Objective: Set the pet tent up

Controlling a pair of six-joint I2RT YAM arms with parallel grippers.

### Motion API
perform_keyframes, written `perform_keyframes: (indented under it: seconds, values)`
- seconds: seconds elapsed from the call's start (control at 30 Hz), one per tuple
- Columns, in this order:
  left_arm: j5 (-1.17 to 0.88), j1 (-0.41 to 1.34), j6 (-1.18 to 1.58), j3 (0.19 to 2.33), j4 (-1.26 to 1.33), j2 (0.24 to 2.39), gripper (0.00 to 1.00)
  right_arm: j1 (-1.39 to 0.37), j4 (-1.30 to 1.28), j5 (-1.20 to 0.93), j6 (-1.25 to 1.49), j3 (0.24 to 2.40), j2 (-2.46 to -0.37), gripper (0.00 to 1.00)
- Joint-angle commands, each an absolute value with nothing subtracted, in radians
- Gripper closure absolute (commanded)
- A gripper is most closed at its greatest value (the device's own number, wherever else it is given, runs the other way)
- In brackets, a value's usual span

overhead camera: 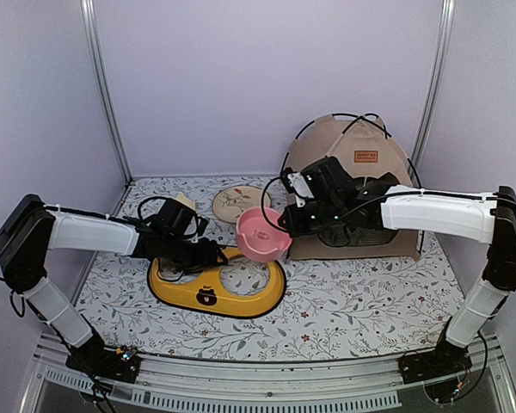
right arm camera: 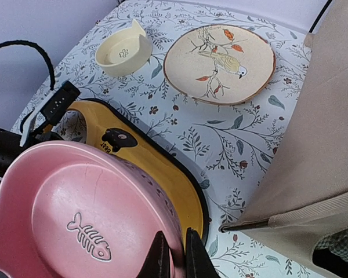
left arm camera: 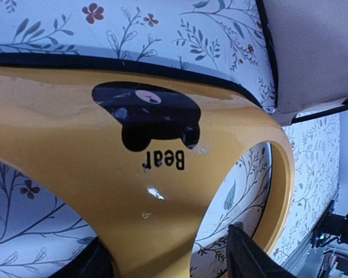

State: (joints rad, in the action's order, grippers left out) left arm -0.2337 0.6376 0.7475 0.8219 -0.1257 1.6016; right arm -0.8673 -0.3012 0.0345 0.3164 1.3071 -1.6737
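The pet tent (overhead camera: 353, 168) stands upright at the back right, beige, with black poles arched over its top and an orange label; its fabric wall fills the right of the right wrist view (right arm camera: 319, 145) and a corner of the left wrist view (left arm camera: 313, 52). My right gripper (overhead camera: 285, 225) (right arm camera: 178, 255) is just left of the tent, shut on the rim of a pink fish bowl (overhead camera: 262, 234) (right arm camera: 81, 214) held above the table. My left gripper (overhead camera: 208, 255) (left arm camera: 168, 263) is open, its fingers on either side of the middle bridge of a yellow bear bowl stand (overhead camera: 215, 291) (left arm camera: 104, 174).
A small cream cat-eared bowl (overhead camera: 182, 202) (right arm camera: 123, 53) and a round bird plate (overhead camera: 239, 203) (right arm camera: 219, 62) lie behind the stand on the floral cloth (overhead camera: 353, 301). A green-checked cushion (right arm camera: 339, 243) shows at the tent's mouth. Walls close in on the left, the right and the back.
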Motion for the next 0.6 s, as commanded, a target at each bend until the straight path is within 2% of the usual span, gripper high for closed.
perform_keyframes:
  seconds: [0.0,0.13,0.23,0.47,0.57]
  values:
    - [-0.249,0.661,0.786,0.816,-0.050,1.584,0.37,-0.879,-0.285,0.000,0.328,1.379,-1.731,1.00]
    - [-0.229,0.666,0.831,0.772,-0.041,1.548,0.36,-0.897,-0.311,0.002,0.321,1.428,-1.795,1.00]
    - [-0.209,0.677,0.873,0.733,-0.030,1.519,0.32,-0.904,-0.314,-0.001,0.321,1.444,-1.826,1.00]
    - [-0.145,0.696,0.890,0.690,-0.042,1.467,0.13,-0.913,-0.311,-0.011,0.326,1.449,-1.858,1.00]
    - [-0.087,0.694,0.867,0.703,-0.097,1.443,0.10,-0.918,-0.316,-0.017,0.324,1.460,-1.878,1.00]
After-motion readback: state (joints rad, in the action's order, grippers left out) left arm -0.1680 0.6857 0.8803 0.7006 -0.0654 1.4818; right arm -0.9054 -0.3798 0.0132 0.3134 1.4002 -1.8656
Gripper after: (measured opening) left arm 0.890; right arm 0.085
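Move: From my right hand, holding the pink bowl by its rim, the yellow stand's right hole is about 8 cm left, 3 back and 16 down; the bird plate is 19 ahead and 8 left, the tent's middle some 13 ahead and 17 right. My left hand straddles the stand's bridge, directly below the hand point by about 2 cm; the right hole lies 7 cm to its right, 1 back and 3 down. I lower the pink bowl about 6.5 cm towards the stand's right hole with my right hand, easing it some 2.5 cm left and tipping the wrist about 10 degrees forward and left, grip kept and slowing at the end. Meanwhile my left hand draws back about 2 cm, its fingers spreading wider around the bridge, and dips slightly before rising again. ##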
